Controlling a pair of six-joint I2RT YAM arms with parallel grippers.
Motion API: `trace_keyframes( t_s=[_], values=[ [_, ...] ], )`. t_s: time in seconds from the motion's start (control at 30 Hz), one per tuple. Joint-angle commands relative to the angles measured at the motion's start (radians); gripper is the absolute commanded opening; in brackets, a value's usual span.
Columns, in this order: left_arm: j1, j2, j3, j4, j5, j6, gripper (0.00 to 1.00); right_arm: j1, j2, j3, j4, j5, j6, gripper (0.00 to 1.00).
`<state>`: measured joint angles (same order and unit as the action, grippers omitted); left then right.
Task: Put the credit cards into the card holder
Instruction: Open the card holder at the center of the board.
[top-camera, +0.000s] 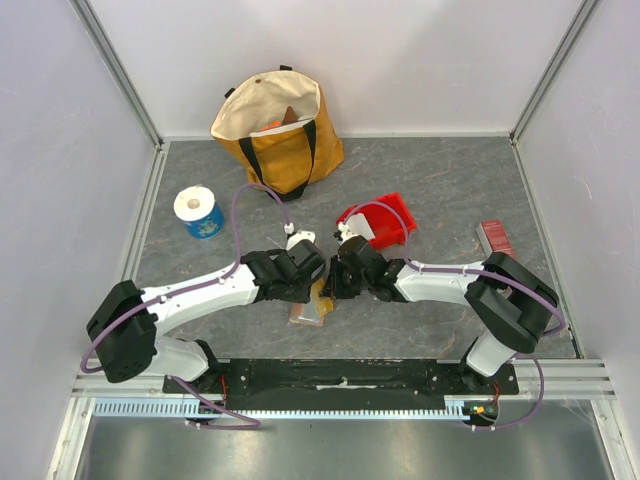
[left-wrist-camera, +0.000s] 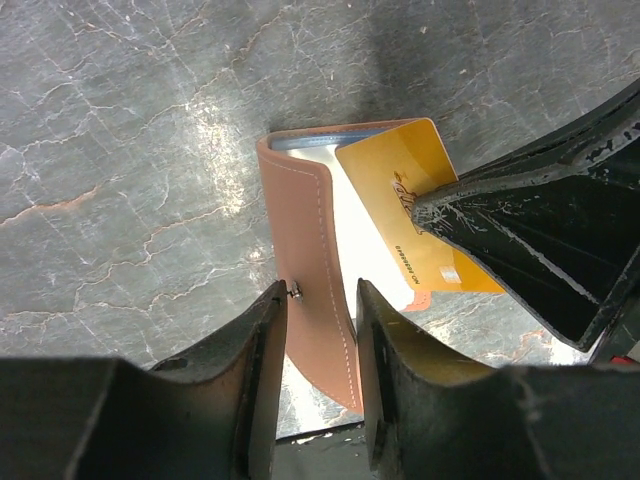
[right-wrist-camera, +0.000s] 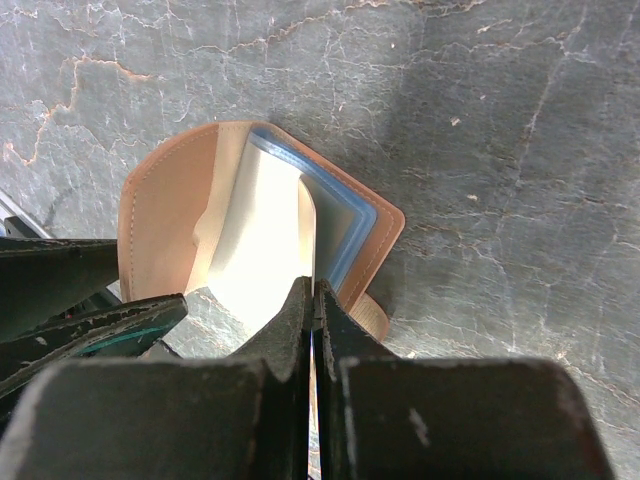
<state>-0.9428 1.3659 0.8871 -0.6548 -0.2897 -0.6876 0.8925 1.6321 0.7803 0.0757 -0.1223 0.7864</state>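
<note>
The tan card holder (left-wrist-camera: 300, 215) lies half open on the table, and one flap (left-wrist-camera: 325, 330) stands up between the fingers of my left gripper (left-wrist-camera: 321, 290). Those jaws straddle the flap with a gap still showing. My right gripper (right-wrist-camera: 312, 285) is shut on a yellowish credit card (left-wrist-camera: 400, 190), and the card's far corner reaches into the open holder (right-wrist-camera: 160, 210). Light blue edges (right-wrist-camera: 350, 222) show inside the holder. From above, both grippers (top-camera: 318, 272) (top-camera: 336, 276) meet over the holder (top-camera: 308, 308).
A red bin (top-camera: 388, 220) stands just behind the right gripper. A dark-red ribbed bar (top-camera: 495, 238) lies at the right. A yellow tote bag (top-camera: 280, 125) stands at the back, and a blue-and-white roll (top-camera: 200, 212) sits at the left.
</note>
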Motion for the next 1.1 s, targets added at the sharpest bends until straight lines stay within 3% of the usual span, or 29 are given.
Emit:
trace_keyframes(
  t_s=[0.0, 0.3, 0.57, 0.73, 0.93, 1.07],
  values=[
    [-0.001, -0.028, 0.012, 0.000, -0.045, 0.002, 0.41, -0.004, 0.014, -0.018, -0.045, 0.036, -0.015, 0.00],
    [-0.001, -0.057, 0.009, -0.016, -0.071, -0.010, 0.37, -0.004, 0.014, -0.018, -0.044, 0.033, -0.015, 0.00],
    [-0.001, -0.059, 0.007, -0.020, -0.069, -0.004, 0.11, -0.006, 0.014, -0.019, -0.042, 0.032, -0.013, 0.00],
    [0.001, -0.056, -0.013, -0.023, -0.072, -0.015, 0.02, -0.004, 0.005, -0.021, -0.042, 0.036, -0.015, 0.00],
    [0.032, -0.088, -0.083, -0.023, -0.060, -0.073, 0.02, -0.006, -0.063, -0.021, -0.027, 0.039, -0.019, 0.00],
    [0.131, -0.165, -0.210, 0.093, 0.094, -0.110, 0.02, -0.027, -0.139, -0.024, -0.047, 0.056, -0.010, 0.00]
  ],
)
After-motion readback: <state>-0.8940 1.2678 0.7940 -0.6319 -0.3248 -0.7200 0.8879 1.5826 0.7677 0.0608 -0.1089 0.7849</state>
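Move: The card holder's flap stands half open between the left hand's parted fingers, its middle about 1 cm below the hand point. The card holder's middle is some 2 cm right of that hand, 1 cm back and 3 cm down. Held by the right hand, the yellow credit card sits about 5 cm right of the left hand, 1 cm ahead and 1 cm down. From the right hand, the flap lies roughly 6 cm left, 1 cm back, 1 cm above. The card holder's flap, already between the left fingertips, is pinched as they rise about 1 cm and shut fully; the left hand then draws it leftward, away from the credit card, some 2 cm, sinking about 1 cm late on. The right hand keeps its grip on the yellow credit card and stays put, lifting about 1 cm at the very end. ##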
